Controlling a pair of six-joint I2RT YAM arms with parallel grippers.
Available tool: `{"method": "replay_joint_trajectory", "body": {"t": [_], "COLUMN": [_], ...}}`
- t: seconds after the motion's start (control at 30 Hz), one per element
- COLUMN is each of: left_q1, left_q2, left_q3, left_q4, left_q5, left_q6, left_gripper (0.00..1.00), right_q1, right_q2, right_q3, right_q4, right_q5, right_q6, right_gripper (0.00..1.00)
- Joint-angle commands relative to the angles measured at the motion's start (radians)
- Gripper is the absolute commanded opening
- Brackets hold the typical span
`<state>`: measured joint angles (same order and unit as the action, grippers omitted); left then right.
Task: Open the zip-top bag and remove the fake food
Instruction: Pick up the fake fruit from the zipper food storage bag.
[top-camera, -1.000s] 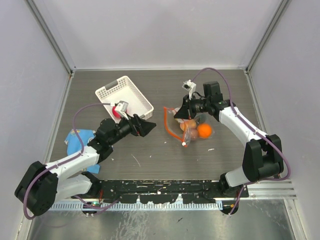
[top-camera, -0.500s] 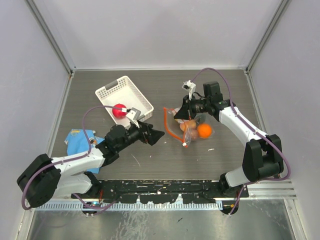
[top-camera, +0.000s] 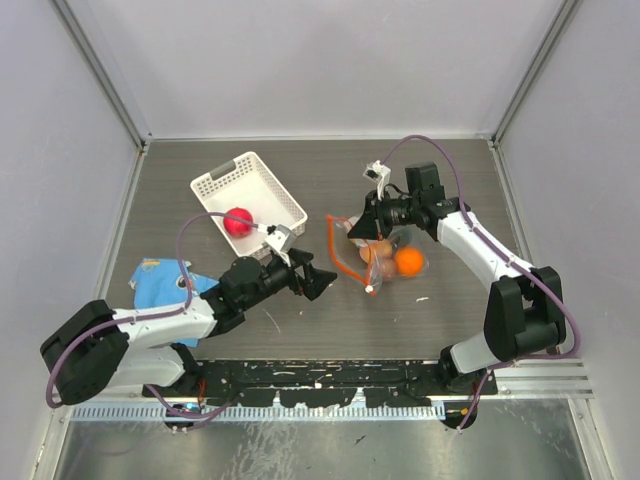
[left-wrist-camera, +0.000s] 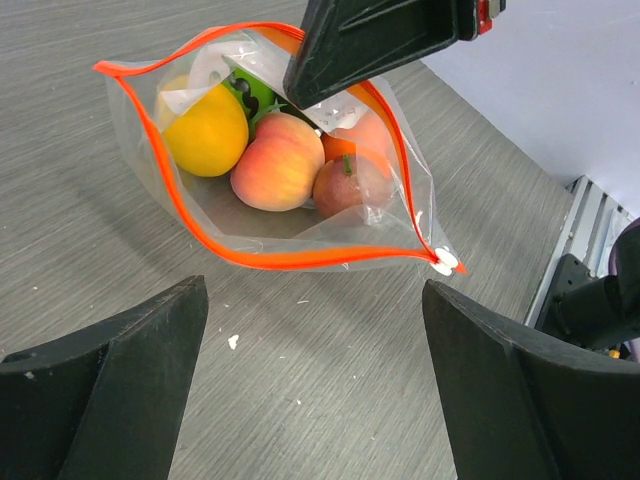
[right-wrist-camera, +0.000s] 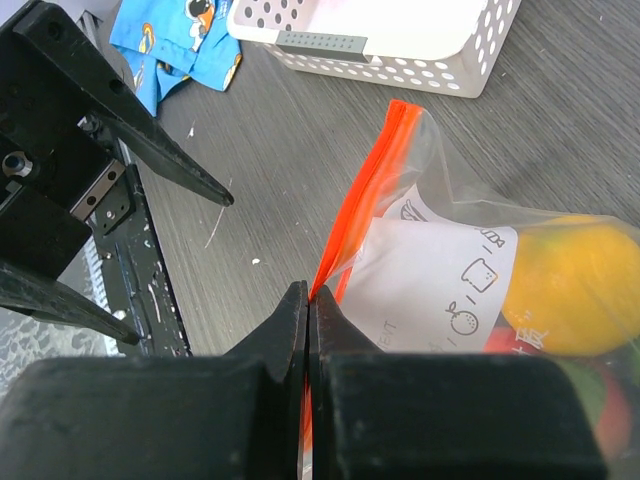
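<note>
The zip-top bag (top-camera: 383, 262) lies at centre right, its red-orange zip strip (left-wrist-camera: 190, 205) gaping wide. My right gripper (right-wrist-camera: 310, 300) is shut on the upper lip of that strip and holds the mouth up. Inside sits fake food: a yellow fruit (left-wrist-camera: 205, 130), a peach one (left-wrist-camera: 277, 160), a brownish one (left-wrist-camera: 352, 185), a green one (left-wrist-camera: 255, 95) and an orange one (top-camera: 408, 262). A red fruit (top-camera: 237, 221) lies in the white basket (top-camera: 262, 178). My left gripper (left-wrist-camera: 315, 370) is open and empty, well above the table just in front of the bag's mouth.
The white basket stands at the back left of the table. A blue printed cloth (top-camera: 158, 283) lies at the left near my left arm. Small white flecks (left-wrist-camera: 232, 341) dot the grey tabletop. Walls close the table on three sides.
My left arm has swung from beside the basket toward the bag's mouth, jaws still open. The red fruit now shows fully in the basket. The right gripper and bag have not moved.
</note>
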<state>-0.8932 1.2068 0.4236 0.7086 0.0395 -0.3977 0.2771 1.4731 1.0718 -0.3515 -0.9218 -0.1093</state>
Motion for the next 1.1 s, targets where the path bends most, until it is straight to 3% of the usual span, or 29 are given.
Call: {"method": "replay_joint_trajectory", "body": {"t": [0.0,0.43,0.63,0.93,1.07], "left_q1": [-0.026,-0.068,-0.069,-0.07,-0.069], "left_q2": [0.018,0.143,0.244,0.344,0.387], "left_q3": [0.021,0.047,0.08,0.171,0.204], "left_q4": [0.107,0.183,0.251,0.269,0.281], "left_q5": [-0.031,-0.016,0.029,0.002,-0.007], "left_q6": [0.083,0.2,0.26,0.281,0.284], "left_gripper": [0.88,0.88,0.82,0.63,0.6], "right_q1": [-0.005,-0.005,-0.005,-0.004,-0.003], "right_q2": [-0.007,-0.007,-0.008,-0.007,-0.007], "right_q3": [0.05,0.055,0.058,0.061,0.067], "right_q4": [0.008,-0.005,-0.013,-0.024,-0.038], "right_q5": [-0.033,-0.038,-0.043,-0.054,-0.055], "right_q6": [-0.019,-0.033,-0.039,-0.052,-0.067], "right_gripper": [0.01,0.01,0.01,0.01,0.01]}}
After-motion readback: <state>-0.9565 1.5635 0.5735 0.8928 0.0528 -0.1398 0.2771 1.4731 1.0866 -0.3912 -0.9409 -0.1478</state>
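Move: The peach in the open bag lies about 13 cm to my left hand's right, 6 cm ahead and some 11 cm lower. The lemon is beside it, roughly 10 cm ahead and 10 cm right; the brown fruit sits 2 cm ahead and 16 cm right, with the orange 4 cm ahead and 20 cm right, all about as low. From my right hand the peach is some 5 cm right, 3 cm back and 12 cm below. I bring my left hand about 5 cm right towards the bag's open mouth, sinking some 4 cm on the way, then swinging forward and rising about 1 cm as I reach the near orange rim. I roll it about 15 degrees clockwise, seen from behind the hand, and narrow my wide-open fingers to roughly two-thirds, still empty. My right hand stays put, keeping its pinch on the bag's rim. ##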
